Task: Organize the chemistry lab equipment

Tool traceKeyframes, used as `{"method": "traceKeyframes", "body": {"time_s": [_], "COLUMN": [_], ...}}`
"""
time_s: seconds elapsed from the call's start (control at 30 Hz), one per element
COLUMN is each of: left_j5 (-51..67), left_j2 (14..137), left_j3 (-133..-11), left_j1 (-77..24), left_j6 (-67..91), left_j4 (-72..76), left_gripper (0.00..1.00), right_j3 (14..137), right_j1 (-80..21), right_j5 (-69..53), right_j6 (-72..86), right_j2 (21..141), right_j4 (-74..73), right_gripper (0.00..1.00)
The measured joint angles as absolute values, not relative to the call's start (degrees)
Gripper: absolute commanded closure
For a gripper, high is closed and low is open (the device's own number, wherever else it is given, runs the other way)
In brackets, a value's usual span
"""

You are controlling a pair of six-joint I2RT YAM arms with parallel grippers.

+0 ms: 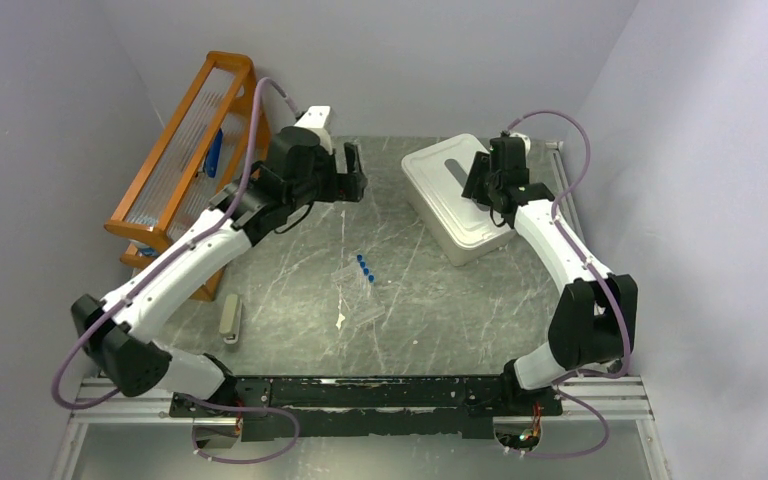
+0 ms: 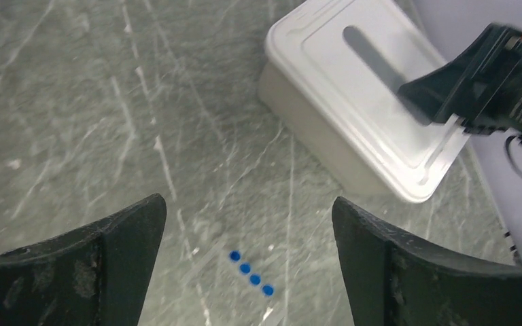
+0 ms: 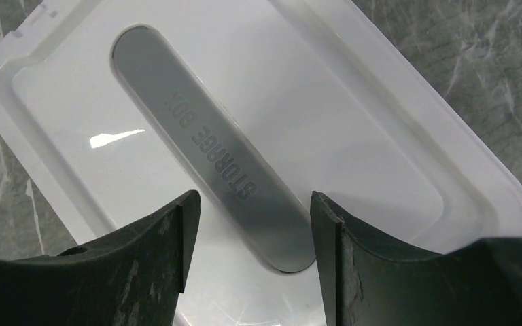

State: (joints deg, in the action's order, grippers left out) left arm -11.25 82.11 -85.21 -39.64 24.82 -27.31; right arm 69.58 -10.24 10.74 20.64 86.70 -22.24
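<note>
Several tiny blue-capped pieces (image 1: 364, 268) lie in a row mid-table on thin clear tubes (image 1: 352, 276); the caps also show in the left wrist view (image 2: 251, 274). Another clear tube (image 1: 368, 317) and a small white chip (image 1: 340, 321) lie nearer. My left gripper (image 1: 355, 172) is open and empty, held above the table behind the caps (image 2: 248, 204). My right gripper (image 1: 480, 182) is open just over the white storage box lid (image 1: 440, 170), its jaws either side of the grey handle (image 3: 224, 156), gripper (image 3: 255, 197). The ring, scissors and green-handled tool are out of view.
A big orange wooden rack (image 1: 180, 150) leans at the back left with a blue item (image 1: 215, 152) inside. A small grey block (image 1: 230, 320) lies at the front left. The white box (image 2: 360, 95) stands at the back right near the wall.
</note>
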Motion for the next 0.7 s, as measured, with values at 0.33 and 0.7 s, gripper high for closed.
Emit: {"method": "traceKeyframes", "body": {"time_s": [0.33, 0.7], "left_j5": [-16.4, -21.7], "left_j2": [65.4, 48.2], "left_j3": [-77.8, -75.0], "left_j1": [-39.5, -39.5], "left_j6": [22.0, 21.5], "left_j4": [-38.2, -48.4], "left_gripper": [0.03, 0.03], "right_j3": [72.0, 69.6], "right_j1": [-11.9, -16.6], "right_j5": [12.4, 12.6], "right_j6": [21.0, 29.5], "right_j2": [82.4, 58.6], "right_j4": [-32.1, -44.2], "right_gripper": [0.03, 0.0]}}
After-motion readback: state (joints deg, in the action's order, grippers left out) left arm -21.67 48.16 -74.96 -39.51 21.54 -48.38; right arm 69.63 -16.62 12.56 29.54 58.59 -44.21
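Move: The lidded storage box is under my right hand: its middle is about 2 cm ahead, 2 cm left and 6 cm below, with the lid right at my fingertips. From my left hand that box lies some 21 cm right, 8 cm ahead and 20 cm down. The blue-capped test tubes lie about 8 cm back and 1 cm left of my left hand, the wooden rack about 32 cm left and 5 cm ahead. After a brief rest with its fingertips on the lid, my right hand comes free, drawing back about 13 cm and rising about 10 cm off the storage box while its fingers spread fully open. My left hand, empty and open, keeps sweeping left and back towards my own side, nearly 20 cm in all, away from the box and climbing slightly towards the end. ##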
